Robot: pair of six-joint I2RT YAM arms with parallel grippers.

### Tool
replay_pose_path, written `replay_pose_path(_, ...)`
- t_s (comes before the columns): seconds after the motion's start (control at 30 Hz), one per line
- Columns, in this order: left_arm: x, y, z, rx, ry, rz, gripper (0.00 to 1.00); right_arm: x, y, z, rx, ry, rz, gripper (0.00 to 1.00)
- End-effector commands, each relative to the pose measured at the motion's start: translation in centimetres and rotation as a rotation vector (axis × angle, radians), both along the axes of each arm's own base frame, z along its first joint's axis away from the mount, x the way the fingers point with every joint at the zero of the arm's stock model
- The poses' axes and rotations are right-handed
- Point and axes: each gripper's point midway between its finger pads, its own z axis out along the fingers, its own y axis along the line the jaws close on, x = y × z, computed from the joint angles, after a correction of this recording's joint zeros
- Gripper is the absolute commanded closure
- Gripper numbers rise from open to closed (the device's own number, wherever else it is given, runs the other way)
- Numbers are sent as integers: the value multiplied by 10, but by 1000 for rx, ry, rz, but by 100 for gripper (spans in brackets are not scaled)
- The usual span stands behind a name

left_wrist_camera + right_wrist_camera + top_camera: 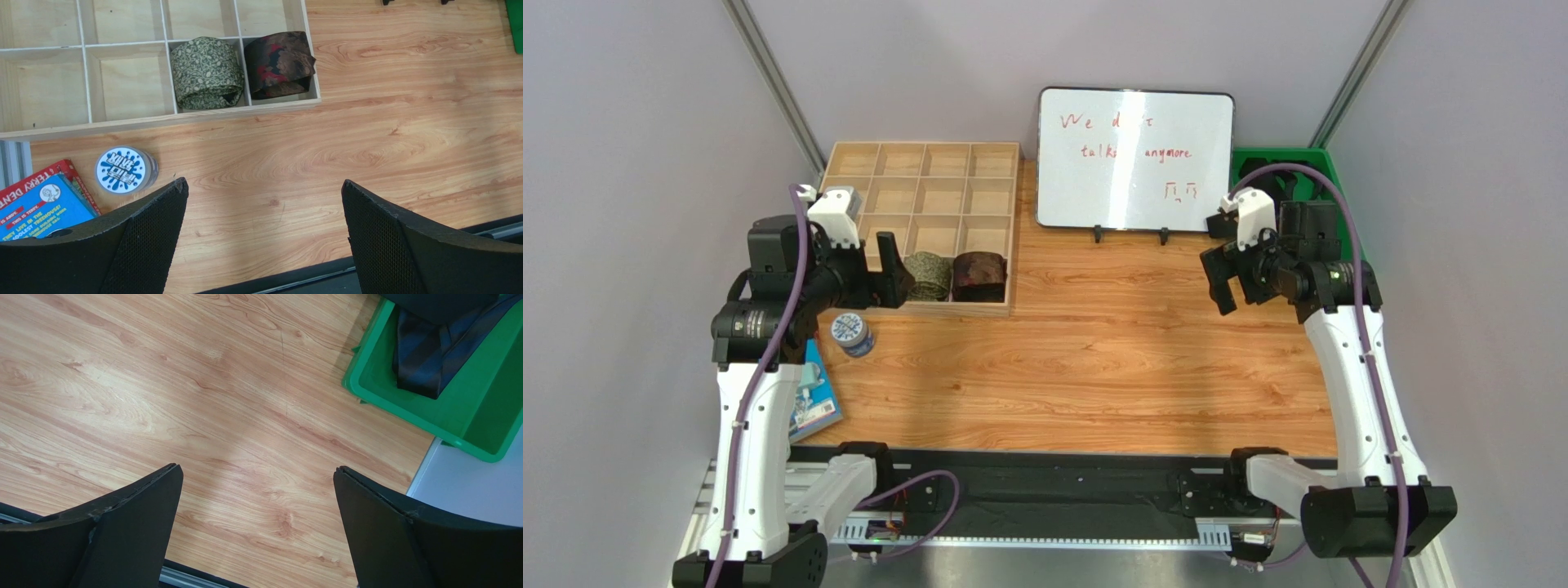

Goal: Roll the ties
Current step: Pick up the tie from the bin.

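An olive-green patterned tie (pixel 205 72) lies rolled into a coil in a front compartment of the wooden divided tray (pixel 153 120). A dark reddish-brown tie (pixel 279 63) sits coiled in the compartment to its right. Both coils also show in the top view, the olive tie (pixel 928 275) and the brown tie (pixel 981 272). A dark unrolled tie (pixel 430 352) lies in the green bin (pixel 393 398) at the back right. My left gripper (pixel 263 182) hovers open over bare table just in front of the tray. My right gripper (pixel 257 468) hangs open and empty beside the bin.
A whiteboard (pixel 1134 159) with red writing stands at the back centre. A round tin (pixel 123 170) and a book (pixel 37 205) lie at the left, in front of the tray. A black rail (pixel 1051 472) runs along the near table edge. Grey walls close in both sides.
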Motion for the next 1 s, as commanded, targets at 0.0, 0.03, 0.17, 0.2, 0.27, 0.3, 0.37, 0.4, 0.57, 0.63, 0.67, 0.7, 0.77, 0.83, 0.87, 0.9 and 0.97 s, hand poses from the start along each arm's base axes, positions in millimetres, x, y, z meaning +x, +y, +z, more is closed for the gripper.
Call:
replay_pose_path(0.0,7,7,5,-27,-18,80,1,22,-8,15,-95,-43,68,0)
replay_pose_path(0.03,8,8,7,-24,-26,85,1,27,-12,15,-134,-48,78,0)
replay_pose_path(0.17,20,19,12,19,-51,133,1,56,-22,13,-230,-41,122,0)
replay_pose_path(0.2,22,19,12,25,-50,130,1,64,-27,15,-266,-57,122,0)
replay_pose_path(0.27,26,16,12,16,-46,115,1,84,-34,9,-333,-55,155,0)
replay_pose_path(0.3,28,14,12,14,-49,102,0,94,-38,10,-364,-68,155,0)
replay_pose_path(0.37,32,9,10,-4,-39,74,1,109,-42,9,-418,-78,196,0)
replay_pose_path(0.4,33,7,9,-11,-36,65,0,122,-43,4,-436,-76,209,0)
replay_pose_path(0.57,47,-1,6,-68,0,60,1,163,-52,-14,-611,-76,313,0)
replay_pose_path(0.63,49,-6,10,-92,-7,43,1,179,-54,-29,-667,-53,341,0)
replay_pose_path(0.67,51,-8,11,-106,-6,40,1,185,-56,-33,-688,-48,352,0)
replay_pose_path(0.7,51,-10,12,-112,-11,33,0,193,-58,-36,-719,-50,361,0)
replay_pose_path(0.77,52,-13,15,-123,-20,18,1,208,-61,-52,-747,-26,374,0)
replay_pose_path(0.83,53,-15,16,-129,-26,6,0,221,-64,-57,-793,-36,382,0)
replay_pose_path(0.87,52,-15,16,-126,-28,2,1,228,-64,-71,-806,-18,394,0)
replay_pose_path(0.9,52,-15,15,-124,-28,-2,1,236,-66,-71,-843,-30,395,0)
replay_pose_path(0.97,52,-18,14,-126,-25,-19,1,246,-67,-87,-875,-11,408,0)
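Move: The black tie's loop, draped over the bin's left rim, lies about 25 cm ahead of the right hand, 3 cm to its right and 17 cm below. The green bin's middle is some 28 cm ahead and 15 cm right; the whiteboard stands around 32 cm ahead, 15 cm left. From the left hand the tie is roughly 28 cm ahead, 58 cm right and 24 cm lower. The open right hand dives about 20 cm forward, 10 down towards the tie, left side dipping; left hand eases forward. ##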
